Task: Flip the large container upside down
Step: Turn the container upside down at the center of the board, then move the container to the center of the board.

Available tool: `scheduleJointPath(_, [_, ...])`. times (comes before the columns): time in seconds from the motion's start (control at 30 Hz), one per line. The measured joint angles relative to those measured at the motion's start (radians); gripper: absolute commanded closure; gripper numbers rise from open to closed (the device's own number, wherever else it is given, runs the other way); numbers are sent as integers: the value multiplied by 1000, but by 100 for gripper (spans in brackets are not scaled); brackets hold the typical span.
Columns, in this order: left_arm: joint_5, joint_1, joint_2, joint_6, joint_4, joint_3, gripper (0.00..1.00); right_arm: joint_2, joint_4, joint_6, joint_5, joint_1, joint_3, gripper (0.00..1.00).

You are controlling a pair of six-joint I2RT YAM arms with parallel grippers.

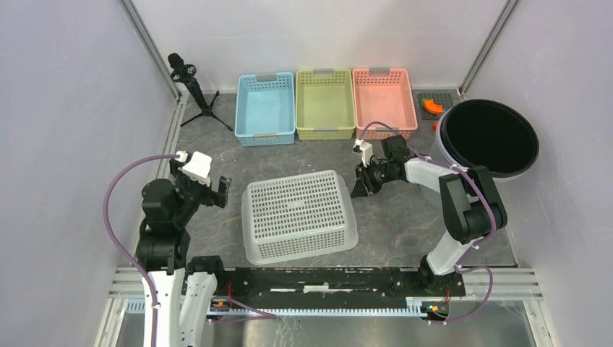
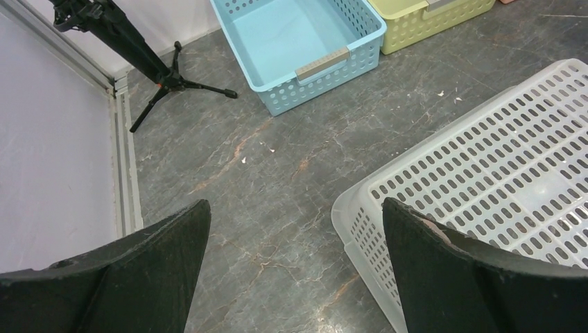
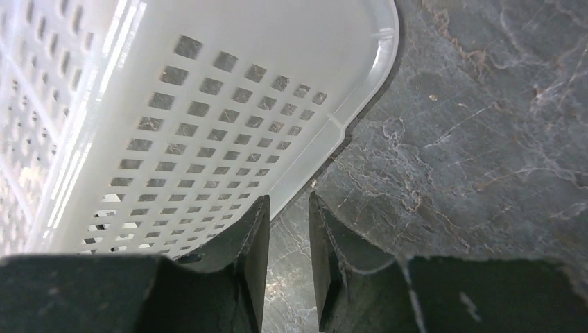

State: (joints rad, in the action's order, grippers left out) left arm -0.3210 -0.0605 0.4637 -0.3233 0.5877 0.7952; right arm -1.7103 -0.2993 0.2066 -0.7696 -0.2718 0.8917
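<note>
The large container (image 1: 300, 213) is a white perforated basket lying bottom up on the grey marbled table, rim down. My left gripper (image 1: 219, 191) hovers just left of it, wide open. In the left wrist view the gripper (image 2: 297, 203) has only bare table between its fingers, and the container's corner (image 2: 513, 159) sits by the right finger. My right gripper (image 1: 358, 189) is at the container's far right corner. In the right wrist view the gripper (image 3: 288, 198) stands narrowly open just off the container's rim (image 3: 173, 104), with nothing between its fingers.
Blue (image 1: 265, 108), green (image 1: 324, 103) and pink (image 1: 384, 101) baskets line the back. A black round bin (image 1: 490, 137) stands at the right behind the right arm. A small black tripod (image 1: 191, 83) is at the back left. An orange item (image 1: 434, 105) lies by the pink basket.
</note>
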Motion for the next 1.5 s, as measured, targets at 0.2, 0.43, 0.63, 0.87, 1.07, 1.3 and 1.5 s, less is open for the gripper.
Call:
scheduleJointPath(0.2, [-6, 0, 0, 0, 3, 0, 0, 97, -4, 45, 20, 0, -2, 56])
scheduleJointPath(0.43, [-22, 0, 0, 0, 7, 0, 0, 348, -120, 299, 29, 0, -2, 32])
scheduleJointPath(0.63, [-28, 0, 7, 0, 8, 0, 0, 628, -255, 558, 13, 0, -24, 2])
scheduleJointPath(0.87, [-31, 0, 16, 0, 8, 0, 0, 806, -325, 651, -27, -20, -158, 2])
scheduleJointPath(1.07, [-30, 0, 15, 0, 8, 0, 0, 785, -250, 549, 35, -125, -232, 2])
scheduleJointPath(1.3, [-29, -1, 14, 0, 8, 0, 0, 728, -137, 458, 165, -348, -261, 2])
scheduleJointPath(1.5, [-29, -1, 36, 0, 8, 0, 0, 595, -63, 412, 254, -428, -254, 11])
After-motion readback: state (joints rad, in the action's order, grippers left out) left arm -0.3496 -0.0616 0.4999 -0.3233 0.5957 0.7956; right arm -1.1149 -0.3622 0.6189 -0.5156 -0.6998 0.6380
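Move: The upturned container's middle lies about 16 cm to the right hand's left and some 9 cm back, at nearly the hand's height; this hand sits beside the container's farther right corner. The pink basket stands about 31 cm ahead and 9 cm right of it, the green basket 31 cm ahead and 9 cm left, and the grey bin roughly 5 cm ahead and 32 cm right. From the left hand, the container is about 24 cm right, 4 cm back and 22 cm below. The right hand leaves the container's farther right corner, first rising some 15 cm while it starts back towards the base and its nearly shut fingers spread wide. It carries on back, then sinks about 9 cm and edges left towards the container's nearer right corner, about 10 cm back from where it set out, having rolled some 50 degrees about its own pointing line, so that the open fingers still point left and down, now along the right end. ##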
